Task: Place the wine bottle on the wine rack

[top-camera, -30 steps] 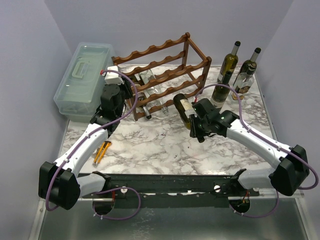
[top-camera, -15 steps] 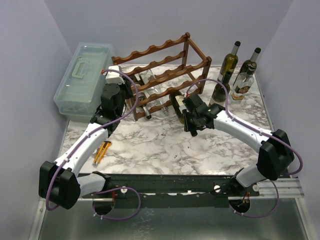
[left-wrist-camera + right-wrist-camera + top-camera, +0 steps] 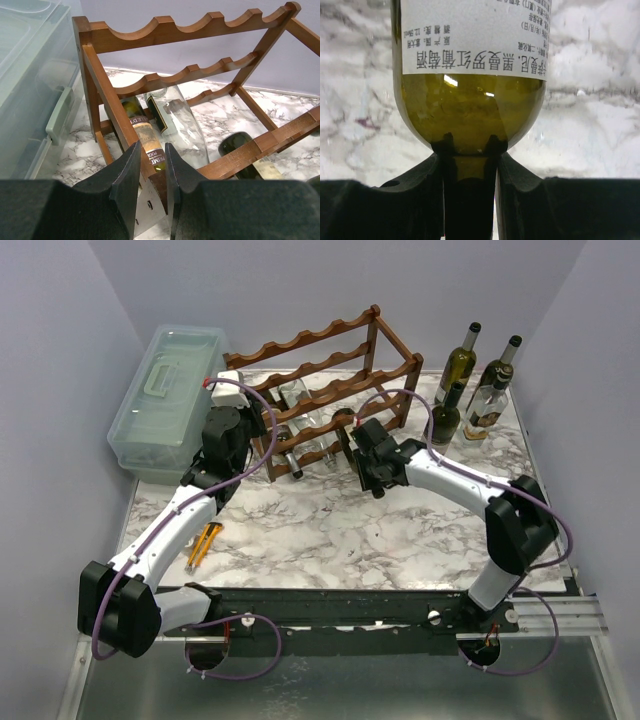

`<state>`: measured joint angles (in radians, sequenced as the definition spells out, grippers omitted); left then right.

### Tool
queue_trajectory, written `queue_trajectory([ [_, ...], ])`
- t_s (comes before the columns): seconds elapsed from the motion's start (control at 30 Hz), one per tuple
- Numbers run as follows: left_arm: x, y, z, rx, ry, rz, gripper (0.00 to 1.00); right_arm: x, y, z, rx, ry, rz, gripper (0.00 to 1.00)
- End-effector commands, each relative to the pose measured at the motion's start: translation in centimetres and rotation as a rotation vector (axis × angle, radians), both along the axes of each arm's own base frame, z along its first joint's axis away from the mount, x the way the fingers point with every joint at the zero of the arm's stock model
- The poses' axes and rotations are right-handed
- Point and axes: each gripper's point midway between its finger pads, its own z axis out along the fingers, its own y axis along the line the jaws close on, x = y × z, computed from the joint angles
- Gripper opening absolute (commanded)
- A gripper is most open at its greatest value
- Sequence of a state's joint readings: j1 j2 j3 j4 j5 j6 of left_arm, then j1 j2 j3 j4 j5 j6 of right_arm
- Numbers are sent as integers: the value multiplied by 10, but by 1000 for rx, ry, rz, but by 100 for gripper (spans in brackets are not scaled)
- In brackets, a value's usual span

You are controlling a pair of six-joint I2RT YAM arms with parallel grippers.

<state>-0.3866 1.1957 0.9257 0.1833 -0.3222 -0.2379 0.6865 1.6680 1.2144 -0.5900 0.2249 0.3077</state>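
Note:
The dark reddish-brown wine rack [image 3: 320,370] stands at the back of the marble table. My left gripper [image 3: 151,150] is shut on its front left post [image 3: 107,100]; from above, this gripper [image 3: 258,427] sits at the rack's left end. My right gripper [image 3: 470,142] is shut on the neck of the olive-green wine bottle [image 3: 470,100], which carries a white label. In the top view the right gripper [image 3: 362,445] holds the wine bottle lying, pushed base first into the rack's lower tier. Its dark body [image 3: 245,150] rests behind the lower front rail.
A clear bottle [image 3: 180,125] and a dark labelled bottle [image 3: 142,130] lie in the rack. Four bottles [image 3: 458,365] stand at the back right. A pale green plastic box [image 3: 165,400] is at the back left. A yellow tool [image 3: 203,543] lies by the left arm.
My right arm has pushed the wine bottle further into the rack's lower tier. The left gripper has closed on the rack's post.

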Motion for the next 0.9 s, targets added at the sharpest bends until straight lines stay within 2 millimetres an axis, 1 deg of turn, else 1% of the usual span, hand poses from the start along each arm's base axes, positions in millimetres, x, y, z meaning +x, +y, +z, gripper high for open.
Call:
queue_trajectory([
  [0.0, 0, -6, -8, 31, 38, -23, 27, 58, 33, 29, 40, -186, 34, 1],
  [0.13, -2, -8, -6, 30, 33, -28, 27, 75, 29, 18, -44, -183, 35, 1],
  [0.23, -3, -9, -5, 32, 30, -33, 27, 89, 19, 10, -103, -183, 13, 1],
  [0.3, -3, -9, -6, 34, 31, -31, 27, 97, 12, 7, -110, -179, -9, 1],
  [0.33, -3, -9, -6, 35, 32, -32, 27, 100, 11, 6, -100, -178, -8, 2],
  [0.37, -3, -10, -6, 34, 31, -33, 27, 103, 12, 6, -89, -183, -7, 7],
  [0.43, -3, -10, -6, 32, 31, -36, 27, 105, 14, 4, -79, -186, 0, 22],
  [0.47, -3, -11, -6, 31, 32, -37, 27, 105, 16, 2, -76, -182, 4, 26],
  [0.5, -3, -11, -7, 31, 34, -37, 27, 105, 17, 0, -78, -170, 7, 33],
  [0.57, -3, -11, -8, 33, 36, -36, 27, 101, 17, -5, -84, -140, 10, 50],
  [0.63, -2, -12, -8, 32, 37, -39, 27, 96, 14, -5, -85, -129, 7, 60],
  [0.73, -2, -13, -9, 27, 40, -45, 27, 86, 8, -1, -81, -126, 2, 70],
  [0.8, -2, -14, -10, 25, 43, -48, 27, 77, 2, 1, -83, -117, -3, 74],
  [0.87, -2, -15, -10, 24, 44, -51, 27, 68, -5, 4, -91, -105, -10, 74],
])
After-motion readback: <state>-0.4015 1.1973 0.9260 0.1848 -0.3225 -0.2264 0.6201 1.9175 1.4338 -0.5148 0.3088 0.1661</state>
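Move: The right hand holds the wine bottle by its neck, base leading. The low rack slot it is bound for has its middle about 15 cm ahead of that hand, 5 cm left and 3 cm below. The clear bottle lies some 14 cm ahead and 12 cm left of the hand; the rack's right front post is 14 cm ahead and 8 cm right. From the left hand the slot is roughly 6 cm ahead, 19 cm right and 23 cm below. Keeping its grip on the neck, the right hand slides the wine bottle base-first about 8 cm forward and some 2.5 cm down, into the low slot to the right of the clear bottle, the wrist tipping the fingers slightly forward. Once the forward push has nearly run out, the fingers open wide around the neck and the hand rises about a centimetre, while the left hand stays at the rack's left front corner, keeping hold of it. ##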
